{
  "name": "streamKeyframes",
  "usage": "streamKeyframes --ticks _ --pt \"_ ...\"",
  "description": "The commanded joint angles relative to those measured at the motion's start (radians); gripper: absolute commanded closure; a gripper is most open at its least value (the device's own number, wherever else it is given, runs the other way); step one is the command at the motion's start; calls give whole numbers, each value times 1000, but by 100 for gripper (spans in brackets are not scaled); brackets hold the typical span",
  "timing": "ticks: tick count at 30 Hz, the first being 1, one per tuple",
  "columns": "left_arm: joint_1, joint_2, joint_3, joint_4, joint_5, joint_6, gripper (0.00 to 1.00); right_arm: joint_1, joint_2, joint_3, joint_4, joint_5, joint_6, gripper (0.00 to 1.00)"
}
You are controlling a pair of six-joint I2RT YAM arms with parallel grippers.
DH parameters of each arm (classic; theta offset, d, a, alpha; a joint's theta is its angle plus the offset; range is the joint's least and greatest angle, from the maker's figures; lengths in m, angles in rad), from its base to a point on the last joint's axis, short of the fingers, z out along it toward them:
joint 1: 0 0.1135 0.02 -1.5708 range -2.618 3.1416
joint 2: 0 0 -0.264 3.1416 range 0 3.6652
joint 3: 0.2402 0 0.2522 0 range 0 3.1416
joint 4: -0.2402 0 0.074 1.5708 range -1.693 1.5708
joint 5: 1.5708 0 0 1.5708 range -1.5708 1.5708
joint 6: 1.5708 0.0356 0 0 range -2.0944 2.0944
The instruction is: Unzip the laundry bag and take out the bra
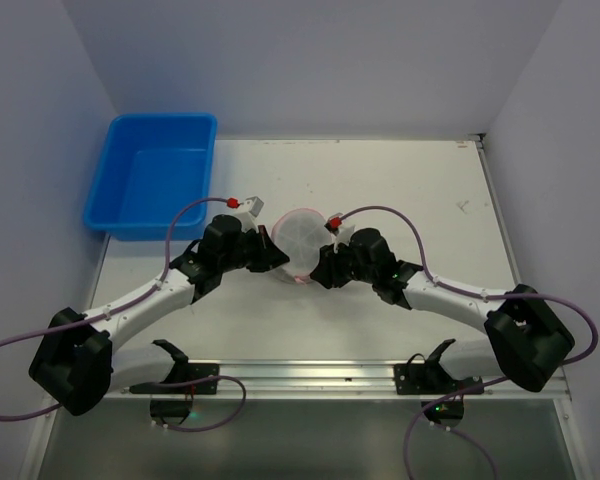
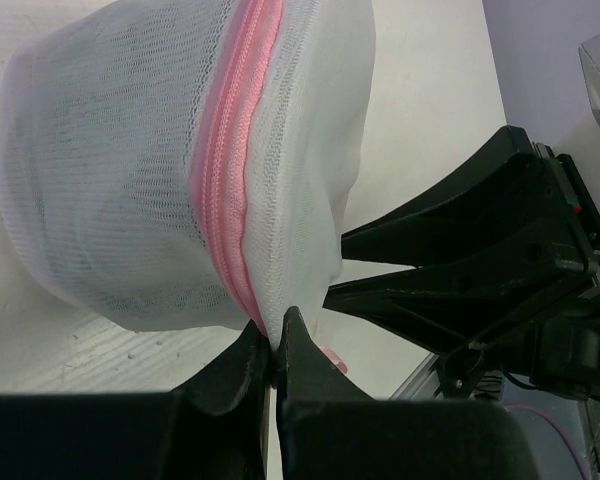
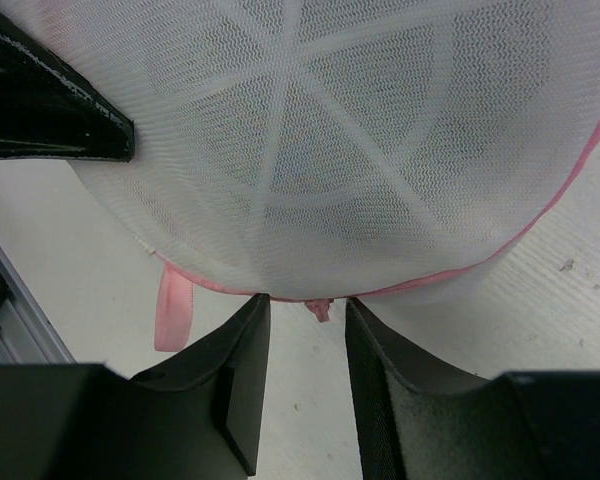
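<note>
The laundry bag (image 1: 302,240), a white mesh drum with a pink zipper (image 2: 230,180) round its rim, sits at mid-table between both arms. My left gripper (image 2: 275,325) is shut on the bag's lower edge beside the zipper, seen from above at the bag's left (image 1: 278,258). My right gripper (image 3: 308,300) stands open at the bag's near rim (image 3: 330,150), with its jaws on either side of a small pink zipper pull (image 3: 320,308) and not touching it. A pink loop (image 3: 172,308) hangs from the rim to the left. The bra is hidden.
A blue plastic bin (image 1: 155,180) stands at the back left corner of the table. The right arm's black fingers (image 2: 430,260) reach in close beside the bag in the left wrist view. A metal rail (image 1: 310,372) runs along the near edge.
</note>
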Motion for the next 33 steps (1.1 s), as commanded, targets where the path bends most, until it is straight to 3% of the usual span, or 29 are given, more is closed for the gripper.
streamKeyframes --ticks 1,11,25,28,32,33 --pt "11 -20 27 7 32 1 100 -3 3 -13 55 -34 -36 62" --pt "18 -23 50 -18 27 22 100 -3 -23 -10 -2 -43 -65 61" --pt "23 -32 45 -53 61 13 100 -3 42 23 72 -45 -79 64" --pt "21 -32 45 -53 61 13 100 -3 53 35 63 -49 -84 70" --pt "23 -32 51 -67 53 19 100 -3 27 21 54 -26 -84 90" --pt "24 -32 51 -74 50 22 100 -3 20 21 43 1 -85 100"
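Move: The small pink zip pull sits right between my right fingertips, level fore and aft, perhaps 1 cm left and 2 cm lower. The pink tab hangs about 4 cm left of my right hand, 2 cm back and 4 cm lower; the laundry bag's middle is some 8 cm ahead and 4 cm left, at about hand height. From my left hand, which already pinches the bag's edge, the pull is about 8 cm right, 3 cm back and 5 cm below. I close my half-open right fingers almost fully around the zip pull at the bag's pink rim, after easing down about 1.5 cm in two small steps. The first step also draws the hand back a little under 1 cm, and the second brings it forward again. My left hand keeps its pinch on the bag's edge and stays nearly in place. ##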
